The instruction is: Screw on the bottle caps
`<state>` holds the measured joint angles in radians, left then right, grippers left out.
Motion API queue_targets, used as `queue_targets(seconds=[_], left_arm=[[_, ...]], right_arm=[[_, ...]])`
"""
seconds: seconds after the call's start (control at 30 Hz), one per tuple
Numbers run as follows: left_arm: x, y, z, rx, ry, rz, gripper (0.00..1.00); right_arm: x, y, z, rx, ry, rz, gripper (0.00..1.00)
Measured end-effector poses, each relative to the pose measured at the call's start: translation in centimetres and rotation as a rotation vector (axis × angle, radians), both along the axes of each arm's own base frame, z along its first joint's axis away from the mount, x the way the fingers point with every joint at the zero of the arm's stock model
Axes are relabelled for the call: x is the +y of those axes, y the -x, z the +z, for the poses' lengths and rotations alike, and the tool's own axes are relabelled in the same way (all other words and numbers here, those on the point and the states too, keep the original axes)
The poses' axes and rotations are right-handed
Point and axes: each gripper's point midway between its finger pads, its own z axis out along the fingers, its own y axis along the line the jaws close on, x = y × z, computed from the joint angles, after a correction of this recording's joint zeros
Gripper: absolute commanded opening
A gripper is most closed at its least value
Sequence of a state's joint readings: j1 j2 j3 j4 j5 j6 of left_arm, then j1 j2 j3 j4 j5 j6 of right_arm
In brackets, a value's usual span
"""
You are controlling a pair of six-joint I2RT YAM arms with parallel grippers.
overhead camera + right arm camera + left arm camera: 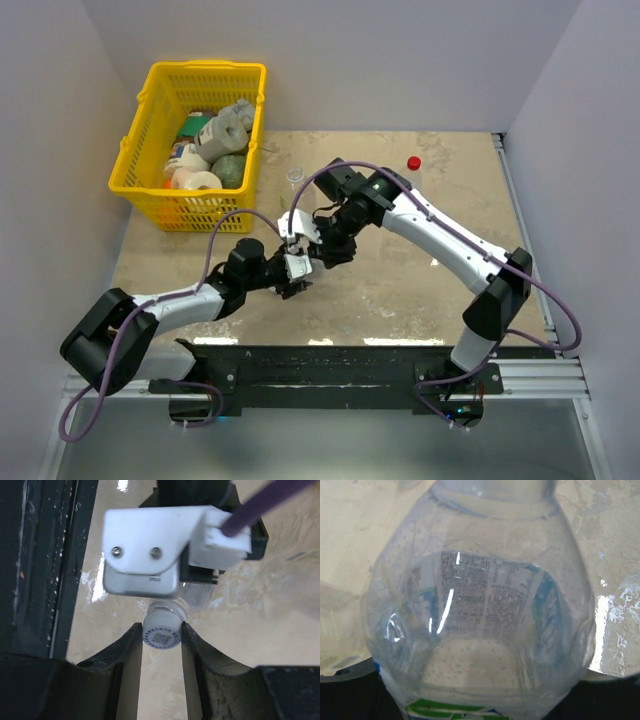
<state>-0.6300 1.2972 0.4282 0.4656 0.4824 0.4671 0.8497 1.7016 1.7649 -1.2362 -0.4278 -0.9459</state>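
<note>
A clear bottle (480,610) with a blue and green label fills the left wrist view. My left gripper (296,268) is shut on its body, the fingers showing only as dark corners at the bottom. In the right wrist view a white bottle cap (161,636) with blue print sits on the bottle's neck (200,594). My right gripper (161,630) is shut on that cap, one black finger (131,647) pressed against each side. Both grippers meet at mid-table, right gripper (320,248) just beyond the left. A clear bottle with a red cap (413,163) stands apart at the far side.
A yellow basket (205,67) full of assorted items stands at the far left. A small clear object (295,177) sits on the table behind the grippers. White walls close in the table at the left, back and right.
</note>
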Motion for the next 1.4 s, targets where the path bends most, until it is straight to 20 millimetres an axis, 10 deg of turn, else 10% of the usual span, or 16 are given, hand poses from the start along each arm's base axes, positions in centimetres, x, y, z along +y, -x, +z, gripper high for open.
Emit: queue_targets(seconds=[0.3, 1.0, 1.1, 1.2, 1.4], left_arm=[[1.0, -1.1, 0.1, 0.085, 0.068, 0.179, 0.0], [1.3, -3.3, 1.1, 0.13, 0.12, 0.351, 0.0], [1.2, -3.3, 0.9, 0.148, 0.131, 0.366, 0.0], [0.8, -3.5, 1.2, 0.165, 0.178, 0.375, 0.0], [-1.1, -4.2, 7.1, 0.074, 0.422, 0.318, 0.0]], right_arm=[[-0.8, -4.9, -1.4, 0.245, -0.052, -0.497, 0.0], [1.0, -7.4, 0.7, 0.431, -0.167, -0.83, 0.06], [1.4, -7.8, 0.7, 0.437, -0.165, -0.838, 0.31], [1.5, -8.2, 0.9, 0.432, -0.159, -0.831, 0.99], [2.0, -7.3, 3.6, 0.403, -0.141, -0.756, 0.99]])
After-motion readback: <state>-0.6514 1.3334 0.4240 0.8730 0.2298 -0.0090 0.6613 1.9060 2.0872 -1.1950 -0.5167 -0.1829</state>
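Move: The white cap sits between the right fingers, on the bottle neck, about 0 cm from that hand's point. The red-capped bottle stands some 18 cm ahead of that hand and 20 cm to its right; the clear empty bottle about 15 cm ahead and 7 cm left, both roughly 10 cm lower. From the left hand, which holds the capped bottle's body, the cap lies about 10 cm above, 5 cm right and 3 cm back. Right fingers twist the cap some 45 degrees clockwise, moving forward, then let go; left hand counter-turns the bottle. ##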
